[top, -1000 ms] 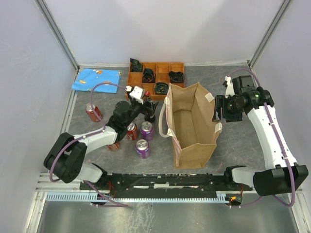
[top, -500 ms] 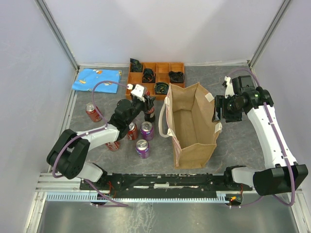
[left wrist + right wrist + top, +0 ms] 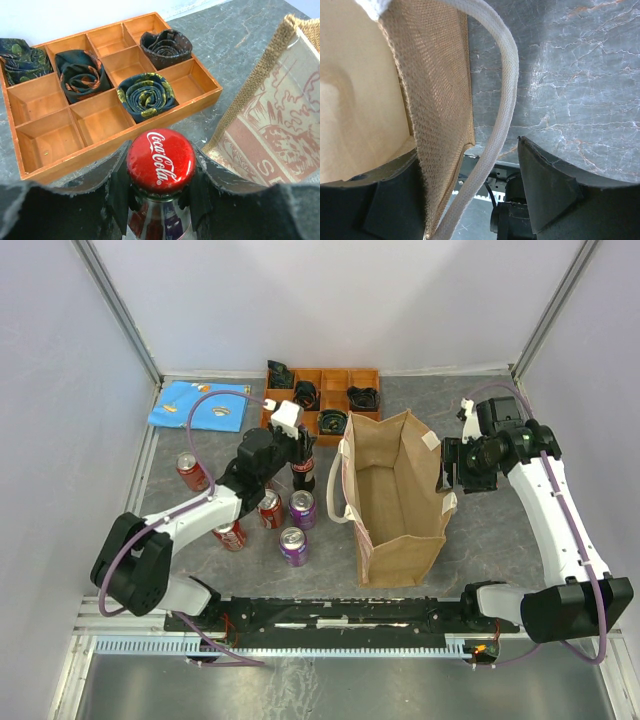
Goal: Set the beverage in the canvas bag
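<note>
The beverage is a glass cola bottle [image 3: 302,472] with a red cap [image 3: 160,162], upright just left of the canvas bag [image 3: 400,500]. My left gripper [image 3: 160,187] is shut on its neck right under the cap, one finger on each side. The tan bag stands open, and its red printed side [image 3: 272,135] shows close on the right in the left wrist view. My right gripper [image 3: 470,195] is open, straddling the bag's right wall [image 3: 435,100] and whitish handle [image 3: 502,100]. One finger sits inside the bag and the other stands outside, apart from the handle.
An orange compartment tray [image 3: 372,375] with rolled ties sits behind the bottle. Two purple cans [image 3: 302,508] [image 3: 293,545] and red cans [image 3: 268,508] [image 3: 191,471] stand left of the bag. A blue cloth [image 3: 200,403] lies at the back left.
My left gripper has closed on the bottle's neck, and the left wrist has shifted slightly back with it. The right arm and the bag have not moved.
</note>
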Tool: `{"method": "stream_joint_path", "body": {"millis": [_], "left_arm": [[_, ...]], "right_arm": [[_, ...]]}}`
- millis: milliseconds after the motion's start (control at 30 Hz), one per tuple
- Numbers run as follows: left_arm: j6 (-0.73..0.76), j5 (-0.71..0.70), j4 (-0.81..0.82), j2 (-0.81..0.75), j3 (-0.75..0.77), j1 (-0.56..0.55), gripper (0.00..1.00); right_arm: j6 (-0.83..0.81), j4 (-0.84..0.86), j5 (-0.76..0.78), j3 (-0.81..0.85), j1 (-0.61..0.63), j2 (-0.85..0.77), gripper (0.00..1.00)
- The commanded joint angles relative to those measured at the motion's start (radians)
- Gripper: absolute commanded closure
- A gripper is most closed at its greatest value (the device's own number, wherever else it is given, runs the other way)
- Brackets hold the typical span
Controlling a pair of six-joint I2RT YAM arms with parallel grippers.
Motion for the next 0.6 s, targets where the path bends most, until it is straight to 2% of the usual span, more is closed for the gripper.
{"method": "stream_joint_path", "body": {"millis": [0,300,567], "left_arm": [[-0.006,0.012,0.088,-0.101,0.144,0.006,0.97],[-0.024,0.036,-0.021,-0.11,0.285,0.005,0.97],[-0.009,0.079,-0.167,-0.087,0.529,0.004,0.97]], "right_arm": [[-0.002,0.035,-0.018,-0.008,0.004,-0.001,0.28],[0.002,0.037,-0.019,-0.033,0.004,-0.027,0.28],[0.004,0.043,-0.026,-0.038,0.004,-0.031,0.28]]}}
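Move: My left hand already grips the cola bottle's neck. The canvas bag it is meant for stands about 21 cm to the right and 11 cm back, its middle some 10 cm lower. A purple can stands about 9 cm back, straight in line, a red can some 9 cm back and 9 cm left, and the wooden tray's middle about 19 cm ahead and 4 cm right, all well below. From my right hand, the bag's middle lies roughly 11 cm left, 4 cm back and 8 cm down. Keeping the neck pinched between my left fingers, I take the cola bottle almost straight up off the tabletop by about 10 cm, slowly at first, then faster. There's barely any drift sideways or forward, and the wrist hardly tilts, so the bottle climbs in front of the wooden tray, to the left of the canvas bag. ##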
